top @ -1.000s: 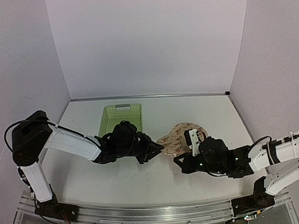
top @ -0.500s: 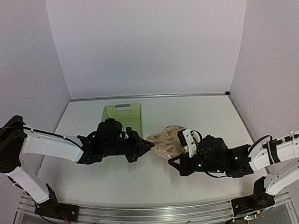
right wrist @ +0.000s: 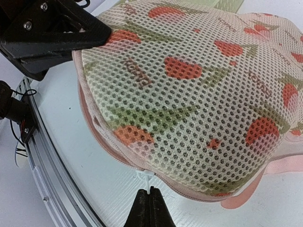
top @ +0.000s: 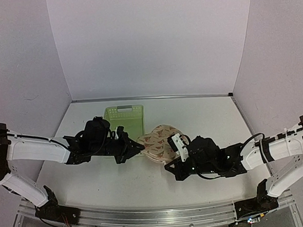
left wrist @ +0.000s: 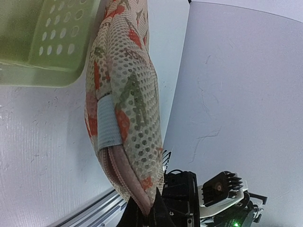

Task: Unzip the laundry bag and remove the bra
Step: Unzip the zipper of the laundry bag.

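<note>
The laundry bag [top: 158,143], a cream mesh pouch with orange and green motifs and pink edging, lies just right of the green basket. My left gripper [top: 141,149] is shut on its left end; in the left wrist view the pink edge [left wrist: 124,182] is pinched between the black fingertips, gripper [left wrist: 149,212]. My right gripper [right wrist: 150,193] is shut on the small white zipper pull [right wrist: 147,176] at the bag's [right wrist: 199,90] near rim, and in the top view this gripper [top: 170,164] is at the bag's front. The zipper looks closed. The bra is hidden.
A light green lattice basket [top: 123,120] stands behind the left gripper, touching the bag's left side, basket [left wrist: 42,42]. The aluminium rail [top: 147,216] runs along the near table edge. White walls close the back and sides.
Both arms have moved left and the bag has come with them, from the table's middle right up to the basket. The left gripper has closed on the bag's edge.
</note>
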Robot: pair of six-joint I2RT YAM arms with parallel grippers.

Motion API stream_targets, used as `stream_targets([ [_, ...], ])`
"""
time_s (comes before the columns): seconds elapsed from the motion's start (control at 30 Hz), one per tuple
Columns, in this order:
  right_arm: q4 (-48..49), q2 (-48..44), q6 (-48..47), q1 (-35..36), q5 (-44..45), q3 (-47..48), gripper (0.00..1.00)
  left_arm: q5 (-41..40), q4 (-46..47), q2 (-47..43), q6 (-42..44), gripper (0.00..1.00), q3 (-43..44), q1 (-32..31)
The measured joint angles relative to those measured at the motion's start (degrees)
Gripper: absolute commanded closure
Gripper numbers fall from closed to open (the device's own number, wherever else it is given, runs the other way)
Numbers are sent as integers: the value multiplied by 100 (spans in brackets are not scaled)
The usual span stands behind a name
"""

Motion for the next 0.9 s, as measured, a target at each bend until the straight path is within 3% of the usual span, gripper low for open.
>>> stream_targets([
  [0.3, -175, 507, -590, -20, -323, 439, 100, 540, -409, -1040, 415, 100, -680, 514],
  [0.6, -332, 990, -1115, -282, -721, 887, 100, 839, -1493, -1497, 1158, 100, -525, 866],
  [0.9, -398, 1497, -1471, -975, -1067, 1150, 100, 1110, -2315, -1611, 1786, 100, -131, 1060],
])
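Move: The left hand already holds the laundry bag's left end; the bag's middle lies about 8 cm to its right, 5 cm farther out and 6 cm lower, and the green basket's some 22 cm ahead, 11 cm left and 12 cm below. The right hand already grips the zipper pull: the bag's middle is about 10 cm straight ahead at its height, the pink strap's corner roughly 5 cm ahead, 1 cm left and 2 cm lower. With the zipper pull still pinched, the right hand first eases about 3 cm left and slightly down, then turns forward and down, ending some 5 cm farther out and 3 cm lower as it draws the pull along the seam away from the left fingers towards the bag's far side. The left hand keeps its closed grip on the bag's end and hauls it about 8 cm left, fast at first and then slowing, lifting a little late on, so the two hands part. ##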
